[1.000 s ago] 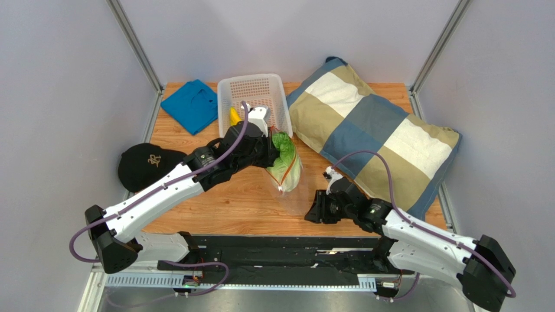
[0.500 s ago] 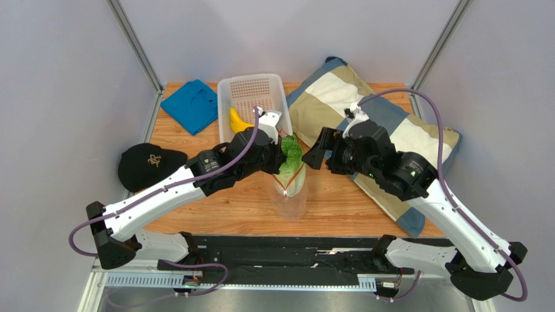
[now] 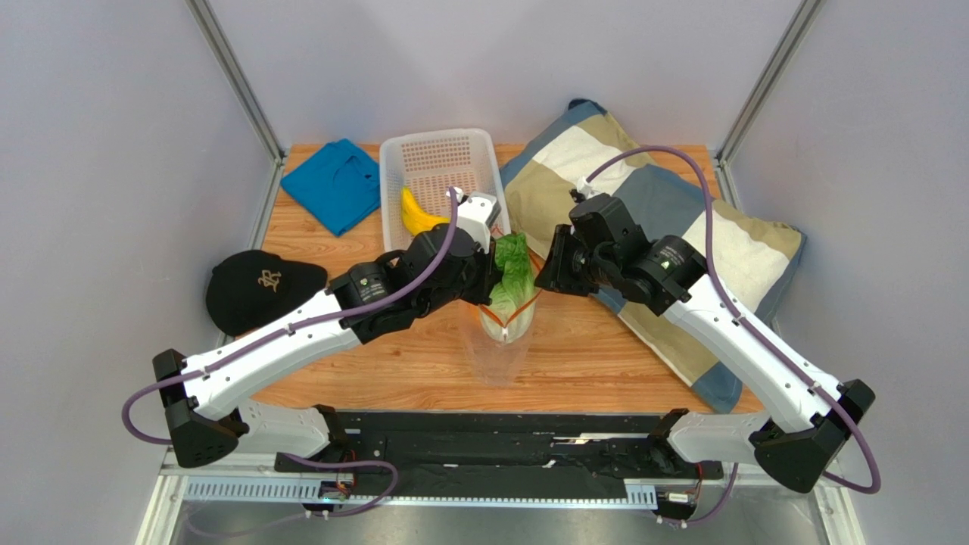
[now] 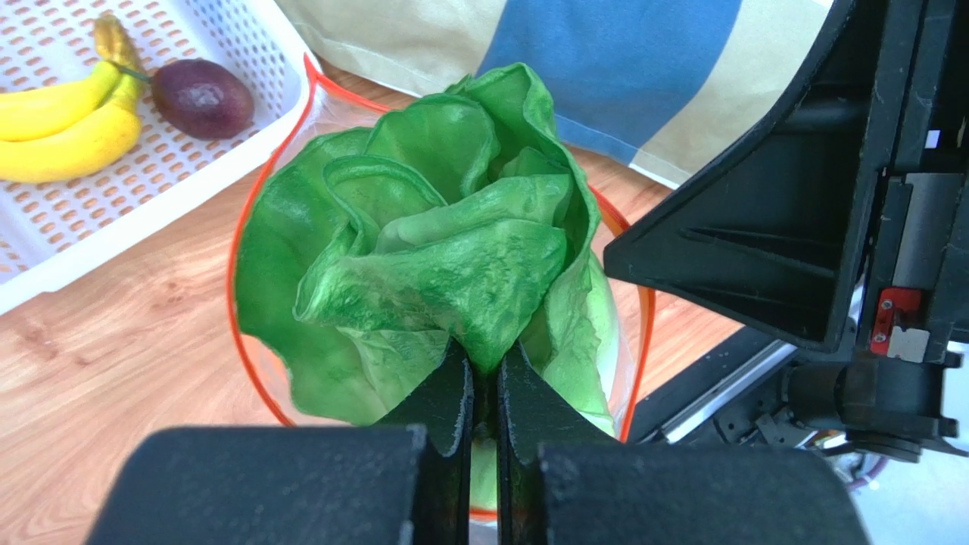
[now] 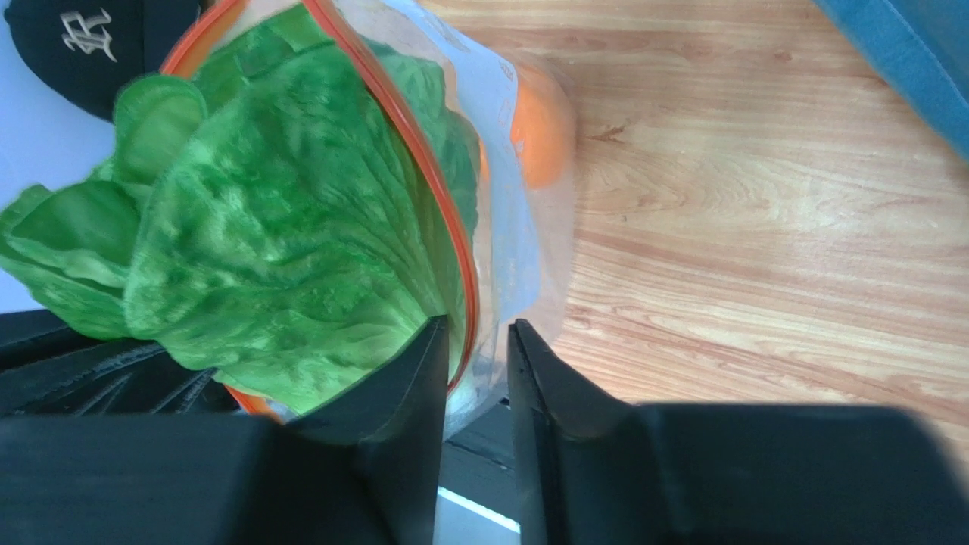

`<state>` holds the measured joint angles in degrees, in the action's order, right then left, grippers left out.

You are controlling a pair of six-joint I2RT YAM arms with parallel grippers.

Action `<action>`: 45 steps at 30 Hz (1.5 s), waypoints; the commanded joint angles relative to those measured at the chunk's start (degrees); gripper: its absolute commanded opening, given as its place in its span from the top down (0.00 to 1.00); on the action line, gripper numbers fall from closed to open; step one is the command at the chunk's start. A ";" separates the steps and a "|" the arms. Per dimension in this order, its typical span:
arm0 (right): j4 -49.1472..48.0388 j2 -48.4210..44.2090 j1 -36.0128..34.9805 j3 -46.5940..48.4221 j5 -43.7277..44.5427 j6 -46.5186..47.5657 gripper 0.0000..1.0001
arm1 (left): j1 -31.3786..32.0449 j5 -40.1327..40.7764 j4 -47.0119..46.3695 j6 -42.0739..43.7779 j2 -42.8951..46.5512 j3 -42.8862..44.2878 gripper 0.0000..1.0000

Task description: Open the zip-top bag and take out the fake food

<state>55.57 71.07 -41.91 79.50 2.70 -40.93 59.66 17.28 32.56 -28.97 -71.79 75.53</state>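
Observation:
The clear zip-top bag [image 3: 506, 346] stands upright mid-table, its orange-red rim [image 4: 234, 267] wide open. A green lettuce head [image 4: 444, 244] sticks out of the mouth, and my left gripper [image 4: 486, 361] is shut on one of its leaves. My right gripper [image 5: 478, 332] straddles the rim on the bag's right side, one finger inside and one outside, closing on the plastic wall. A round orange [image 5: 539, 142] lies low inside the bag. The yellow banana bunch [image 4: 63, 114] and a dark purple fruit [image 4: 203, 97] lie in the white basket [image 3: 441, 159].
A patchwork pillow [image 3: 671, 244] fills the table's right side, close behind the right arm. A black cap [image 3: 253, 284] lies at the left and a blue cloth [image 3: 336, 182] at the back left. The basket stands just behind the bag.
The right arm has swung up from the table's front to the bag's rim and its jaws opened, and are now closing there. The lettuce now stands higher out of the bag.

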 commanded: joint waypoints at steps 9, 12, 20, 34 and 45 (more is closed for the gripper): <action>0.59 0.29 0.34 0.74 -0.06 1.73 1.00 | 0.46 8.04 -1.34 5.93 3.50 14.38 1.00; 0.15 0.65 0.25 3.72 -1.91 1.38 1.00 | 0.46 4.87 -5.83 10.95 2.19 14.56 1.00; 4.19 2.67 -0.54 13.31 -1.73 4.10 1.00 | 0.37 17.24 2.93 1.75 -4.05 18.77 1.00; 9.03 4.87 -9.33 13.94 11.97 9.37 1.00 | -6.65 8.88 34.15 -24.96 -19.10 45.16 1.00; 3.49 -0.41 -9.24 2.06 16.29 9.20 1.00 | -24.15 -27.53 7.02 -36.68 -0.02 12.73 1.00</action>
<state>60.55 73.21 -50.89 83.02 16.47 -32.29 38.59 4.78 54.35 -61.56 -76.69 92.29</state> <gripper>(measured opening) 0.009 0.018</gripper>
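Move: The left hand already pinches the lettuce leaves; the lettuce hangs about 3 cm right of it and 8 cm below, still in the bag's mouth. The white basket is its goal, roughly 34 cm ahead, 10 cm left and 22 cm below, with the banana in it about 30 cm ahead and 15 cm left. The right hand's half-open fingers straddle the bag's rim, barely 1 cm left and 1 cm below; the lettuce is about 5 cm left of this hand and 4 cm below. Up first, some 10 cm, then forward and finally left and down towards the basket, the left hand draws the lettuce out of the bag, wrist tipping down and turning counter-clockwise by about 30 degrees, grip kept. The right fingers shut on the bag's rim at the start; that hand then rises about 6 cm, sinks back, and rolls its left side down. ##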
